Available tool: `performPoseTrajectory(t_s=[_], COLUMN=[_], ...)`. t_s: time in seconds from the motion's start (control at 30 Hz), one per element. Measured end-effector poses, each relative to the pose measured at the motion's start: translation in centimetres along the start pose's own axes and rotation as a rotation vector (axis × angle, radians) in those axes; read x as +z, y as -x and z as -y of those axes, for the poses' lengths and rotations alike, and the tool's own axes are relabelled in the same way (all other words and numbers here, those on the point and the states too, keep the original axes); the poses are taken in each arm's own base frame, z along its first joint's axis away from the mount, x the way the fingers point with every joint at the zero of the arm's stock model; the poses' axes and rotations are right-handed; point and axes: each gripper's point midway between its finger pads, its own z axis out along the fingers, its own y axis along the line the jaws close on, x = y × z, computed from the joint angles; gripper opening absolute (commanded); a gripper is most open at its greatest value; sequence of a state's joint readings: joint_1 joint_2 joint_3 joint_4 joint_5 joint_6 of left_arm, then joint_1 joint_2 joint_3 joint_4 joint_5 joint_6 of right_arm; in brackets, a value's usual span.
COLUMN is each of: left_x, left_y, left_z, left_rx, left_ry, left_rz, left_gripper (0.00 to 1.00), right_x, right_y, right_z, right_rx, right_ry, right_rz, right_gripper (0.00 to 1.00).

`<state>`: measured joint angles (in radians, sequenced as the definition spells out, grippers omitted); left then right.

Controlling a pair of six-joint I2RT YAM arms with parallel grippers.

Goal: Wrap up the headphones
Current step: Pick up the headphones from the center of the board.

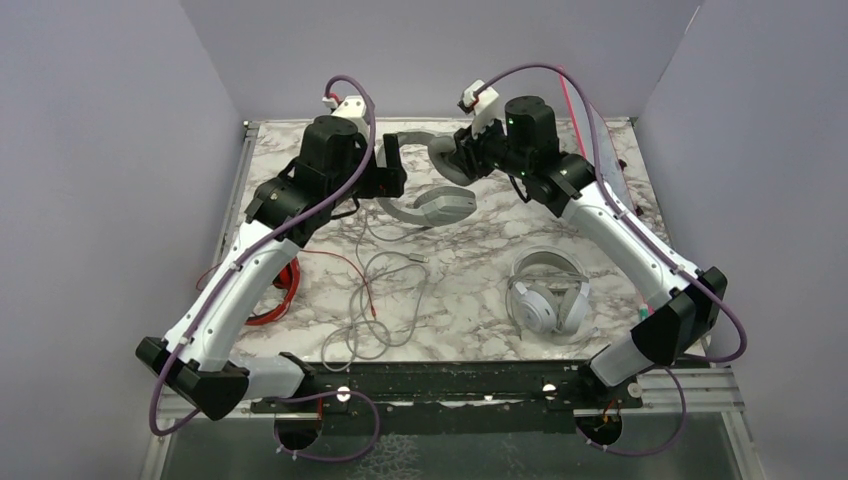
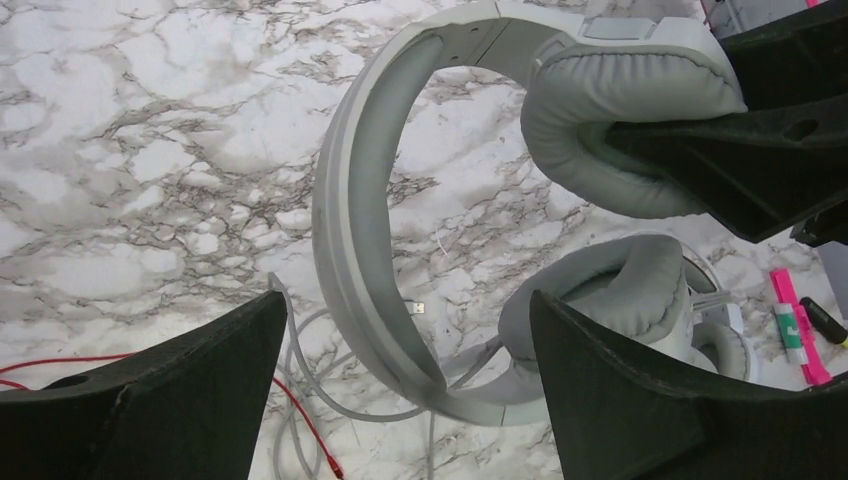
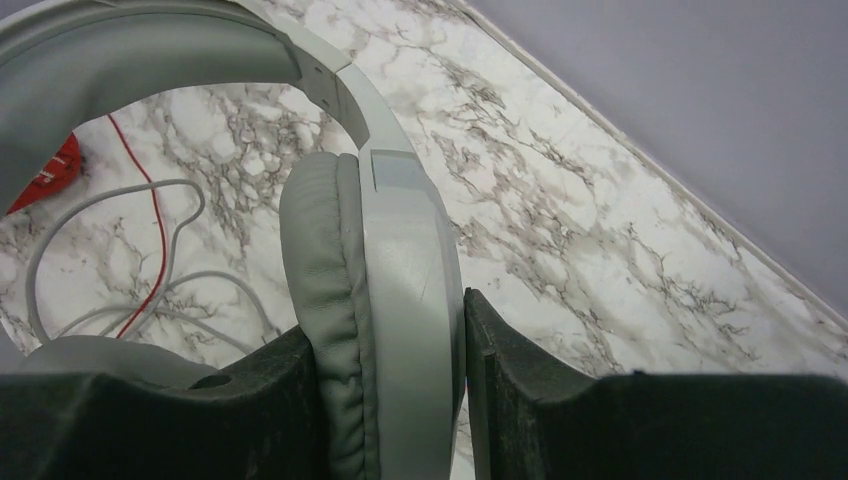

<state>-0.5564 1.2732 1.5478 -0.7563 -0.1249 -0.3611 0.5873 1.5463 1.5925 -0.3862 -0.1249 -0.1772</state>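
The light grey headphones (image 1: 420,208) hang tilted over the far middle of the table. My right gripper (image 3: 390,330) is shut on their upper ear cup (image 3: 370,300), one finger on the pad and one on the shell. The lower ear cup (image 2: 620,300) hangs well above the marble. My left gripper (image 2: 408,300) is open, and the headband (image 2: 345,230) runs just beyond the gap between its fingers. Thin grey cable (image 1: 375,300) loops loosely on the table. White-silver headphones (image 1: 548,295) lie at the right. Red headphones (image 1: 283,292) lie mostly hidden under my left arm, and their red cable (image 1: 345,262) crosses the grey one.
Purple walls close in the table on three sides. Pink and green markers (image 2: 795,325) lie by the right edge, near the right arm's elbow. A thin red rod (image 1: 572,105) leans at the back right. Both grippers (image 1: 392,168) (image 1: 462,155) are close together at the far centre.
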Motion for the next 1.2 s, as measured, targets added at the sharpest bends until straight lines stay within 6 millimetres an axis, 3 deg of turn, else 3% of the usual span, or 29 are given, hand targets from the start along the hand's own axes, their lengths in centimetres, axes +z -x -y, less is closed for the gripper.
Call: performPoseTrajectory(t_s=[0.23, 0.33, 0.43, 0.53, 0.63, 0.77, 0.83, 0.93, 1.03, 1.2], left_x=[2.0, 2.4, 2.2, 2.1, 2.1, 2.4, 2.5, 2.5, 2.5, 2.7], left_y=[-0.6, -1.0, -0.8, -0.6, -0.7, -1.3, -1.5, -1.5, -1.9, -1.3], left_z=[-1.1, -2.2, -2.7, -3.0, -3.2, -3.6, -3.7, -3.6, -4.1, -3.7], left_rx=[0.029, 0.036, 0.037, 0.037, 0.042, 0.049, 0.050, 0.053, 0.065, -0.008], left_ry=[0.073, 0.130, 0.156, 0.170, 0.179, 0.194, 0.198, 0.190, 0.202, 0.151], left_rz=[-0.031, -0.036, -0.023, -0.015, -0.016, -0.028, -0.035, -0.035, -0.055, -0.040], left_gripper=[0.64, 0.49, 0.49, 0.61, 0.60, 0.43, 0.27, 0.02, 0.00, 0.00], right_x=[0.1, 0.1, 0.0, -0.2, -0.7, -1.2, -1.4, -1.5, -1.7, -2.8], right_y=[0.3, -0.2, -0.4, -0.2, 0.2, 0.7, 0.8, 0.7, 1.2, 3.1], right_z=[-1.2, -1.7, -2.1, -2.5, -2.8, -3.1, -3.2, -3.4, -3.4, -3.3], right_rx=[-0.010, -0.014, -0.019, -0.021, -0.023, -0.031, -0.038, -0.045, -0.061, -0.013], right_ry=[0.026, 0.040, 0.061, 0.080, 0.095, 0.108, 0.114, 0.122, 0.122, 0.108], right_rz=[0.009, 0.009, 0.009, 0.023, 0.041, 0.068, 0.076, 0.081, 0.102, 0.111], right_gripper=[0.00, 0.00, 0.00, 0.00, 0.00, 0.00, 0.01, 0.15, 0.47, 0.83])
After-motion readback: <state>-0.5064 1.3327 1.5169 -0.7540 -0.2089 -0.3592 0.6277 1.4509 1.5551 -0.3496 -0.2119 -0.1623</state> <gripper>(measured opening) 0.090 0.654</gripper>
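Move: The headphones are already in the air, my right fingers shut on the far ear cup. From my open left hand, the bend of their headband lies about 3 cm ahead, 2 cm left and 4 cm below. That far cup is roughly 8 cm right and 4 cm ahead, 3 cm lower; the near cup some 7 cm right, 1 cm back and 5 cm lower. From my right hand the bend is about 12 cm left, 2 cm back and slightly lower. I ease my left hand down, forward and a little left, about 5 cm in all, onto the headband, and close its wide-open fingers to pinch the band. Meanwhile my right hand draws the held cup some 4 cm back and slightly left; at the very end it rises a few centimetres and starts opening, its outer finger coming clear of the cup. ##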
